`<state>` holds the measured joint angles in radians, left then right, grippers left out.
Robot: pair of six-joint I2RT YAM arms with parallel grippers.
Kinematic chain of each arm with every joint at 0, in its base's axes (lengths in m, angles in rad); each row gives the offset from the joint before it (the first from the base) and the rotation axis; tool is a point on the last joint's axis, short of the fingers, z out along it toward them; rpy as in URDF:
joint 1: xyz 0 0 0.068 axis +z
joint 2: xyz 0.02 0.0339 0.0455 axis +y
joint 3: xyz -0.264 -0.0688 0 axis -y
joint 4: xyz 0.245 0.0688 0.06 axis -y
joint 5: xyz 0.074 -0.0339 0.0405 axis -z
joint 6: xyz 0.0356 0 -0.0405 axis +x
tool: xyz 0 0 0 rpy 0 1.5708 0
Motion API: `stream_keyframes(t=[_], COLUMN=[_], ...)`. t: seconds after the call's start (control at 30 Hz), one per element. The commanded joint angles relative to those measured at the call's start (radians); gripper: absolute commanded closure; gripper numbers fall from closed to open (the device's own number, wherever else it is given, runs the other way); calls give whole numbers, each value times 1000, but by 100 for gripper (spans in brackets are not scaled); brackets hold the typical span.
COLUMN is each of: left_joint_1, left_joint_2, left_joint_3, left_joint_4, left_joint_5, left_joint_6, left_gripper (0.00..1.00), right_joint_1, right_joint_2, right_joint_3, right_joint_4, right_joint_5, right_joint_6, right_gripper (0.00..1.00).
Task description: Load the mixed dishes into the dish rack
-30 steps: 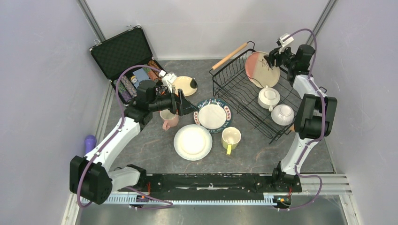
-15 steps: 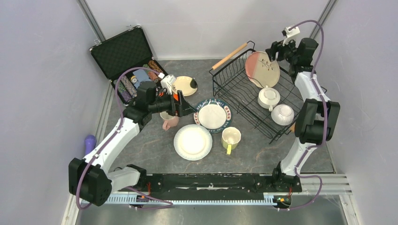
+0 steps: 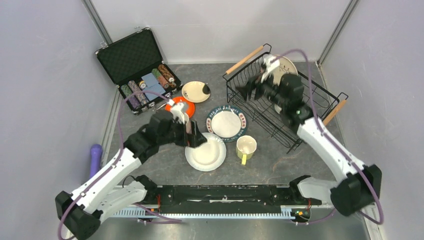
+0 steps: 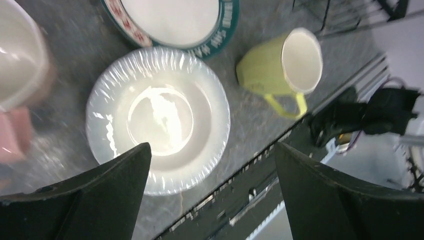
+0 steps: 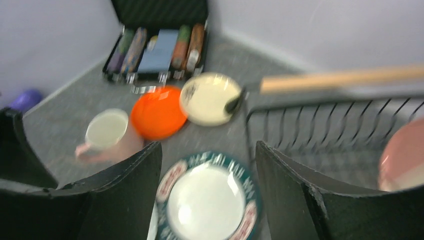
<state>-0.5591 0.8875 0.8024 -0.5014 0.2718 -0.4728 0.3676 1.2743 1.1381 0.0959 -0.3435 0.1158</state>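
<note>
In the top view my left gripper (image 3: pixel 195 136) hangs open over the left rim of the white plate (image 3: pixel 205 151); the left wrist view shows that plate (image 4: pixel 158 112) between the spread fingers. The yellow-green mug (image 3: pixel 246 147) lies beside it, and the teal-rimmed plate (image 3: pixel 226 122) lies just beyond. The pink mug (image 4: pixel 17 75) is a blur at the left. My right gripper (image 3: pixel 248 90) is open and empty over the left end of the dish rack (image 3: pixel 320 95), looking down on the teal-rimmed plate (image 5: pixel 207 200). The pink-cream plate (image 3: pixel 287 64) stands in the rack. The orange plate (image 3: pixel 179 106) and the spotted cream plate (image 3: pixel 195 91) lie on the table.
An open black case (image 3: pixel 131 55) with poker chips sits at the far left corner. A purple object (image 3: pixel 95 154) lies by the left wall. The rack's wooden handles (image 3: pixel 244 60) stick out at its ends. My right arm hides much of the rack's inside.
My right arm swung from the rack's far right corner to its left end, leaving the pink-cream plate standing in the rack. My left gripper moved nearer, from over the pink mug to the white plate.
</note>
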Motion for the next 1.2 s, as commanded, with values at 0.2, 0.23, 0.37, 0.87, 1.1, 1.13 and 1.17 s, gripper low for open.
stream_keyframes(t=[0.2, 0.23, 0.37, 0.87, 1.1, 1.13, 1.17], left_joint_1=[-212, -213, -214, -214, -214, -214, -214], left_joint_2=[-129, -153, -184, -109, -28, -40, -64], left_joint_3=[-210, -232, -287, -556, -579, -575, -570], left_joint_4=[-97, -100, -106, 238, 341, 330, 314], left_joint_5=[-450, -471, -489, -455, -456, -466, -474], left_joint_6=[-375, -400, -495, -743, -770, -758, -745], left_gripper=[4, 5, 6, 20, 65, 78, 84], right_joint_1=[208, 214, 222, 221, 221, 222, 222], right_joint_2=[-265, -280, -343, -388, -387, -386, -385], right_joint_3=[-289, -306, -363, -398, -399, -399, -397], right_joint_4=[-284, -293, -281, -243, -233, -233, -233], right_joint_5=[189, 175, 173, 143, 126, 121, 115], right_joint_6=[115, 116, 123, 124, 141, 142, 142], right_gripper=[24, 23, 23, 22, 22, 22, 22])
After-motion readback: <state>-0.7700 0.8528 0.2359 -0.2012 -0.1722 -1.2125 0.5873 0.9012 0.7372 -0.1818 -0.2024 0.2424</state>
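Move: The white plate lies almost right under my left hand, about 18 cm down, some 4 cm to the right and 1 cm back. The pink mug is about 10 cm ahead and 8 cm left of that hand, the green-rimmed plate some 12 cm ahead and 14 cm right, the yellow mug level with the hand and about 23 cm right. From my right hand the white plate is roughly 17 cm back, 14 cm left and 32 cm below. My left hand sinks about 17 cm, easing back and left to come outside the white plate's left rim, while the wrist turns some 35 degrees counter-clockwise and tips down. Low over the table it creeps right and closes its wide-open fingers, one either side of the rim. My empty right hand drops back from the rack, about 13 cm back and 12 down, then hovers, fingers open. ##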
